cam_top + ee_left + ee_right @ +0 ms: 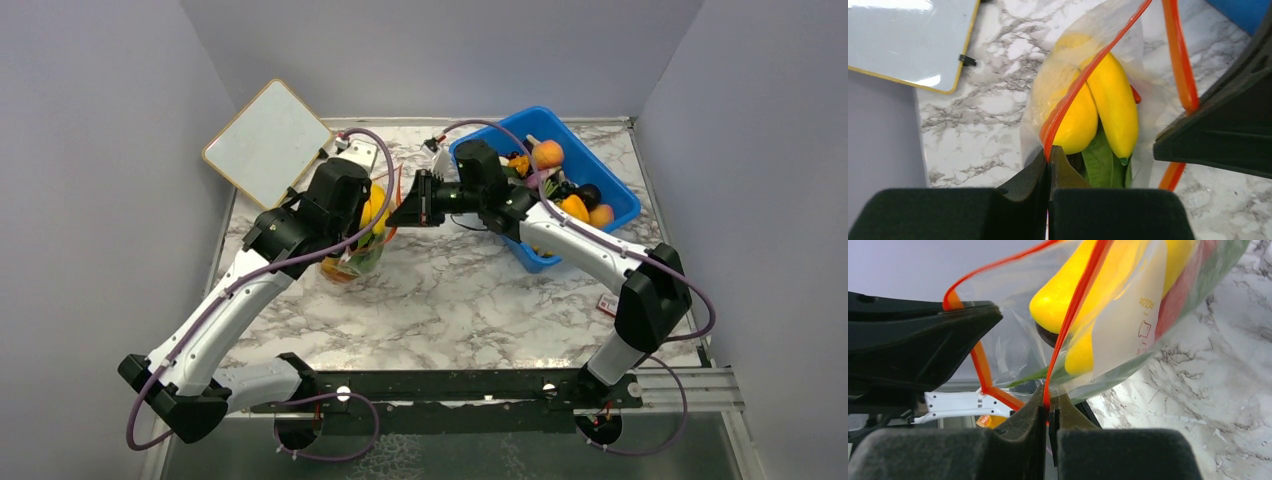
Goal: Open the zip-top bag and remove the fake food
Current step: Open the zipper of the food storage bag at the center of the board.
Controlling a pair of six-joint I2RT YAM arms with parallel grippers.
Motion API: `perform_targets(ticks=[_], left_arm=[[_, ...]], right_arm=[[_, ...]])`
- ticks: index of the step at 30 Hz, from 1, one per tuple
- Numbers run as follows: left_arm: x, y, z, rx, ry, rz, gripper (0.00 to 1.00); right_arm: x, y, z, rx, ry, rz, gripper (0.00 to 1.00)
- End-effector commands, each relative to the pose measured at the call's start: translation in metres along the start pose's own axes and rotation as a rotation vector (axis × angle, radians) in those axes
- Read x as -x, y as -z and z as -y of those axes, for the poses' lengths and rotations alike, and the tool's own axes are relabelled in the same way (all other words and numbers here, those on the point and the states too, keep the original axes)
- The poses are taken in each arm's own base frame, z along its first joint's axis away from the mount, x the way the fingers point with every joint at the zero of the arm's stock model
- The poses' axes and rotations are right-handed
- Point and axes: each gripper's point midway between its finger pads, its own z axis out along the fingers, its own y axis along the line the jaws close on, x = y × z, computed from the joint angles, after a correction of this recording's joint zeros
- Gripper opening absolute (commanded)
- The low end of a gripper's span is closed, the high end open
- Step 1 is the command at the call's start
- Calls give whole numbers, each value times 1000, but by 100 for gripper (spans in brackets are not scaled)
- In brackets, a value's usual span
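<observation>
The clear zip-top bag hangs between both arms at mid-table, its red-orange zip strip parted into two lips. My left gripper is shut on one lip of the strip. My right gripper is shut on the other lip, facing the left one from the right. Inside the bag lies the fake food: yellow banana pieces and a green leaf; the banana also shows through the plastic in the right wrist view. In the top view the right gripper sits just right of the bag's mouth.
A blue bin with more toy food stands at the back right, under the right arm. A whiteboard leans at the back left. A small red-and-white card lies on the marble table near the right arm's elbow.
</observation>
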Motion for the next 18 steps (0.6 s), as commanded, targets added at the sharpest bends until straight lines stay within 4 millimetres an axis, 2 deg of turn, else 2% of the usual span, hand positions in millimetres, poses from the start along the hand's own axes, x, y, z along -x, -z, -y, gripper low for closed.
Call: perform_targets(ticks=[1,4,7,10,13,14,16,18], left_arm=[[-22,-11,40,-192,-35,-89,0],[-54,-27,73,-303,7,-194,0],[-71,-38,100,-381,69,-238,0],[-65,-39,114,-398,110,-215,0],[-55,-33,126,-421,109,-173,0],[-55,-32,129,-429,103,-170,0],[-58,-32,136,-443,81,-177,0],[-61,-31,141,-451,68,-183,0]], right_arm=[[-38,-5,41,-39,-32,-71,1],[-80,1,99,-146,-137,-91,1],[-109,8,130,-193,-191,-105,1],[-122,17,145,-253,-191,-119,1],[-124,32,157,-342,-195,-67,6],[-124,37,158,-356,-201,-46,10],[-123,45,157,-366,-210,-7,25],[-122,56,155,-376,-212,38,33]])
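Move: The food bag hangs between my hands, its opened orange zip rim pinched on both sides; its full middle lies about 11 cm below my left hand and 2 cm to its left, and 8 cm left of and 9 cm below my right. The bare table where I'll set it is some 28 cm below my left hand, 7 cm right and 3 cm back. The whiteboard lies about 28 cm ahead and 20 cm left of my left hand. From my right hand that bare spot is about 25 cm down, 1 cm left and 2 cm back; the blue bin stands 19 cm ahead, 32 cm right. I bring the bag quickly down to the bare table, both hands sinking and swinging right and a little back: my right drops about 18 cm, my left some 11 cm, both tipping their fingers farther down. My left fingers keep their pinch on the zip rim; near the bottom my right fingers open about a quarter and let go of their side. ##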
